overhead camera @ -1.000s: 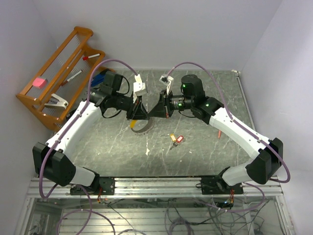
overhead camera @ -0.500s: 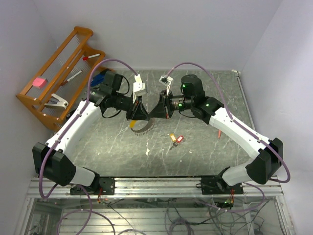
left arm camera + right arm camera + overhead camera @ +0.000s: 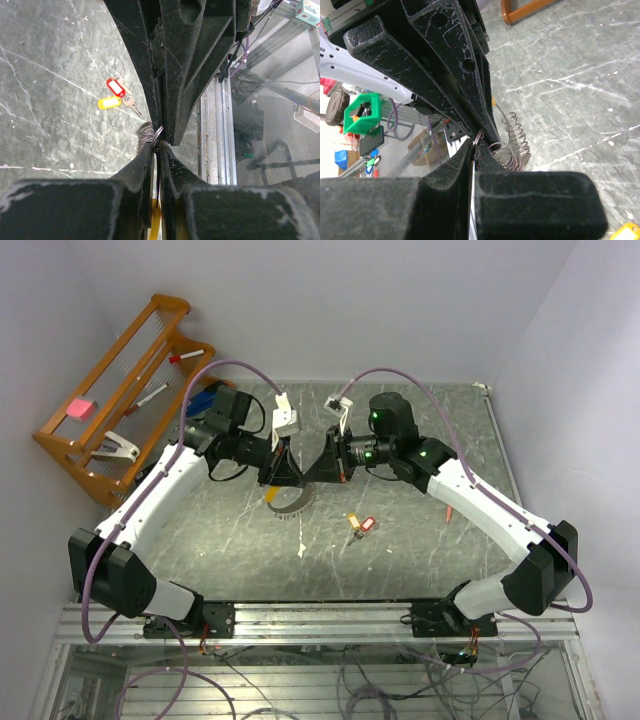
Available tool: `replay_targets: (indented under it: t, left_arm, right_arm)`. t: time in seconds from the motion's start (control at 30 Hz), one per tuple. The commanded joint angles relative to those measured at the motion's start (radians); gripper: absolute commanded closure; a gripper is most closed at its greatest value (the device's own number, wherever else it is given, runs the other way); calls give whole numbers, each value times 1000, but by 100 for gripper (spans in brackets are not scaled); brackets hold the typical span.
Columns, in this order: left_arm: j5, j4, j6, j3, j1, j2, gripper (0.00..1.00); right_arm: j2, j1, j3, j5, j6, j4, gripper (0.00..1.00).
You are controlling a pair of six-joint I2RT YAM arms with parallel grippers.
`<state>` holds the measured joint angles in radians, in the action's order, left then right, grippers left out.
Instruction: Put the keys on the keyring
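Observation:
Above the middle of the table my left gripper (image 3: pixel 297 478) and right gripper (image 3: pixel 313 476) meet tip to tip. Both are shut on a thin wire loop of the keyring (image 3: pixel 156 136), which also shows in the right wrist view (image 3: pixel 479 136). Its silvery coil (image 3: pixel 292 506) hangs below them with the yellow-orange tag (image 3: pixel 272 494) at its left end. The keys (image 3: pixel 358 523) lie loose on the table to the right of the coil, one with a yellow head (image 3: pixel 109 103), one with a red head (image 3: pixel 116 87).
A wooden rack (image 3: pixel 110 400) holding pens, a pink note and a stapler leans at the back left. A thin red stick (image 3: pixel 449 511) lies under the right forearm. A small white scrap (image 3: pixel 302 551) sits in front of the coil.

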<state>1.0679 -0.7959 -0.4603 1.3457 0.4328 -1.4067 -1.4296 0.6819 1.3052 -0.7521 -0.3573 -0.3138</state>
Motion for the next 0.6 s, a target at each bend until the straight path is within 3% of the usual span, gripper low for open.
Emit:
replay_targets:
  t: [0.0, 0.33, 0.57]
  left_arm:
    - [93, 58, -30, 41, 1, 9, 93]
    - [116, -6, -114, 41, -7, 18, 93]
    - [139, -25, -134, 37, -13, 24, 93]
  right_arm:
    - [-22, 9, 15, -13, 12, -40, 100]
    - [30, -10, 33, 67, 25, -87, 60]
    - [72, -96, 46, 80, 35, -116, 48]
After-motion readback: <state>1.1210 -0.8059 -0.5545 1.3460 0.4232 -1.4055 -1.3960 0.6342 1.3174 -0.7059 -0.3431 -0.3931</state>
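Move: Both hands meet at the keyring's wire end, which lies right at each hand's fingertips, clamped by the left and pinched by the shut right. From the right hand the coil hangs some 8 cm below and 2 cm left, about level; the yellow handle is roughly 6 cm left and 6 cm below, about level. The red-tagged key lies on the table about 14 cm to its right, 4 cm ahead and 26 cm below, with the yellow-tagged key 3 cm left of that and 1 cm farther out. The right hand, almost in place at first, opens its shut fingers to about half and lets go of the keyring's wire end, then draws off some 2 cm to its right while swinging a little over 1 cm forward, turning about 5 degrees clockwise. The left hand stays within half a centimetre and keeps its pinch on the keyring, its wrist turning only some 5 degrees. ##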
